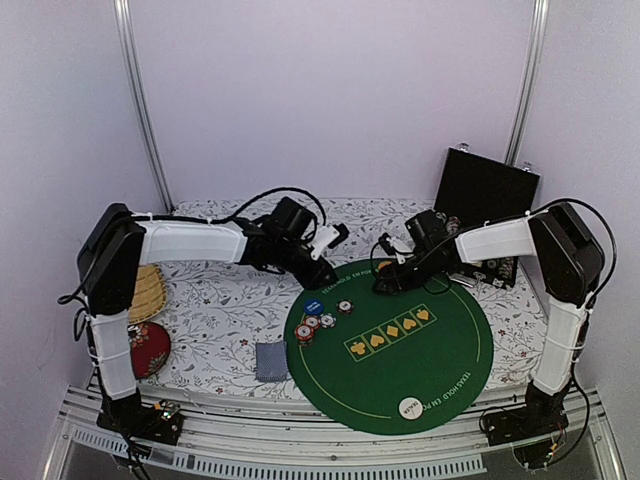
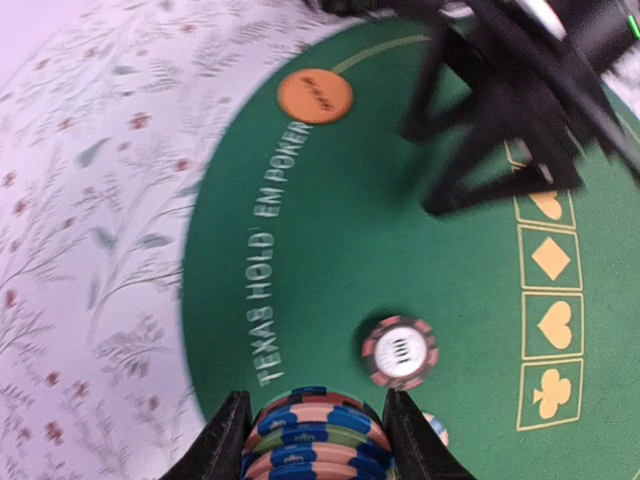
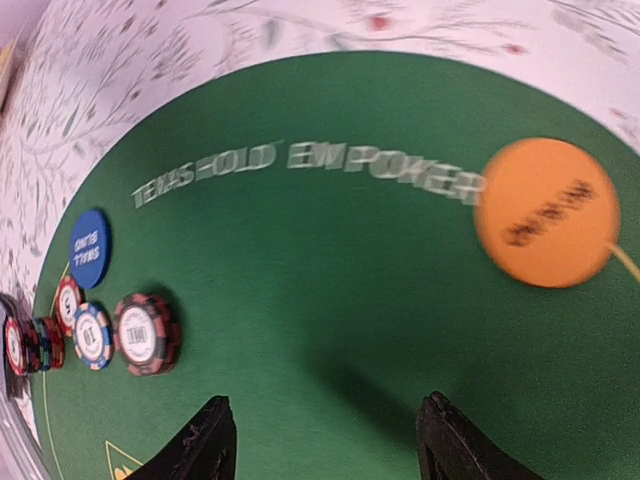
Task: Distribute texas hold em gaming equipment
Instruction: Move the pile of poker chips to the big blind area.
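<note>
My left gripper (image 2: 315, 410) is shut on a stack of blue, pink and green poker chips (image 2: 318, 440), held over the far left rim of the green round mat (image 1: 440, 370). A short stack of red-black chips (image 2: 400, 350) lies on the mat just beyond it. An orange button disc (image 3: 547, 212) sits near the mat's lettering. My right gripper (image 3: 325, 405) hangs open over bare felt with nothing between its fingers. A blue button disc (image 3: 89, 248) and several loose chips (image 3: 147, 333) lie at the mat's left. From above, both grippers, left (image 1: 322, 268) and right (image 1: 385, 282), are apart near the mat's far edge.
A white button disc (image 1: 410, 407) rests at the mat's near edge. A grey-blue card (image 1: 270, 361) lies left of the mat. A red round cushion (image 1: 148, 348) and a straw basket (image 1: 146, 290) sit by the left arm. An open black case (image 1: 483, 190) stands at the back right.
</note>
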Robot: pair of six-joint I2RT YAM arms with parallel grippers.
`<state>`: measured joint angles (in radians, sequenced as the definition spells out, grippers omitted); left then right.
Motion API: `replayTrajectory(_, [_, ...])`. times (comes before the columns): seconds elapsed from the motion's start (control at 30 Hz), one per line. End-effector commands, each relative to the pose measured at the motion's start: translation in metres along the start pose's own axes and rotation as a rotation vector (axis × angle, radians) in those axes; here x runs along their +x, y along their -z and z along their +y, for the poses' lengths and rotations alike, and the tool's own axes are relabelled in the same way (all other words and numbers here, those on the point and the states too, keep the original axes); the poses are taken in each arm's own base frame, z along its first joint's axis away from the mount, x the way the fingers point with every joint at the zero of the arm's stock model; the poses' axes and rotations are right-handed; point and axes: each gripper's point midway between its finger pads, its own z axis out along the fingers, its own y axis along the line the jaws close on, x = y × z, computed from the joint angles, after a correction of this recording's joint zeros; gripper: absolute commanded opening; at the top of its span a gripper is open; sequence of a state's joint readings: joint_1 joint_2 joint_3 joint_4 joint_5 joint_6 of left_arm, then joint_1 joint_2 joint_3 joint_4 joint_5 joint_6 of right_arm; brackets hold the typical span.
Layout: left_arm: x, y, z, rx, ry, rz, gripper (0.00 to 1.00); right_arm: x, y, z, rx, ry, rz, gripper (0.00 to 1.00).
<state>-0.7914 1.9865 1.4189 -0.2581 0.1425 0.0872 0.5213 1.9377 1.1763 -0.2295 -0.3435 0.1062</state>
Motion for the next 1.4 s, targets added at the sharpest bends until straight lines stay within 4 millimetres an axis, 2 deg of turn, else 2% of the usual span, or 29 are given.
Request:
replayTrajectory(0.0, [-0.009, 0.04, 0.028, -0.031, 0.101, -0.052, 0.0, -0.021, -0.001, 0.038, 0.014, 0.153, -0.04, 0.64])
replayTrajectory(0.07, [-0.001, 0.043, 0.04, -0.057, 0.121, -0.041, 0.0, -0.022, -0.01, 0.045, 0.012, 0.161, -0.032, 0.64])
replayTrajectory(0.2, [0.012, 0.046, 0.061, -0.097, 0.163, -0.011, 0.0, -0.02, -0.029, 0.071, -0.014, 0.213, -0.015, 0.64])
replayTrajectory(0.3, [0.021, 0.046, 0.074, -0.121, 0.191, 0.016, 0.0, -0.016, -0.044, 0.091, 0.008, 0.296, 0.012, 0.65])
replayTrajectory(0.37, [0.025, 0.046, 0.08, -0.134, 0.201, 0.029, 0.0, -0.012, -0.054, 0.095, 0.058, 0.373, 0.044, 0.66])
replayTrajectory(0.47, [0.031, 0.046, 0.084, -0.149, 0.209, 0.05, 0.0, 0.001, -0.066, 0.083, 0.137, 0.398, 0.111, 0.66])
replayTrajectory(0.57, [0.036, 0.045, 0.084, -0.146, 0.208, 0.063, 0.0, 0.011, -0.069, 0.072, 0.185, 0.396, 0.144, 0.65])
replayTrajectory(0.8, [0.029, 0.048, 0.078, -0.115, 0.209, 0.03, 0.0, 0.026, -0.069, 0.058, 0.258, 0.417, 0.199, 0.58])
replayTrajectory(1.07, [0.027, 0.05, 0.078, -0.115, 0.194, 0.026, 0.0, 0.045, -0.057, 0.032, 0.374, 0.442, 0.273, 0.41])
replayTrajectory(1.2, [0.028, 0.049, 0.079, -0.12, 0.194, 0.033, 0.0, 0.053, -0.049, 0.018, 0.439, 0.453, 0.286, 0.36])
replayTrajectory(1.37, [0.028, 0.047, 0.077, -0.117, 0.19, 0.036, 0.0, 0.056, -0.036, -0.016, 0.497, 0.381, 0.293, 0.33])
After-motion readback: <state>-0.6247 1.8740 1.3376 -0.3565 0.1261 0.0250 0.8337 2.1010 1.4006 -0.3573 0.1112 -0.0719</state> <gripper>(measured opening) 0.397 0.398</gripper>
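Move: Some 10 cm to the right hand's left, 2 cm back and 2 cm lower, lies the small pile of black-and-red 100 chips. From that hand the big blind button is about 6 cm ahead with no side offset; the small blind button is 17 cm left and 3 cm back, the blue 10 chip 14 cm left and 6 cm back. The left hand, holding a chip stack, has the pile roughly 6 cm right, 2 cm back and 7 cm below. Sweeping left about 11 cm in a low arc, the right hand rises slightly, then sinks around the 100 pile, its wrist swinging some 25 degrees towards steeper, more forward-pointing fingers. They close and pinch the pile, then draw it about 2 cm right at unchanged height. Meanwhile the left hand clears off leftward, a little forward, keeping its stack. ##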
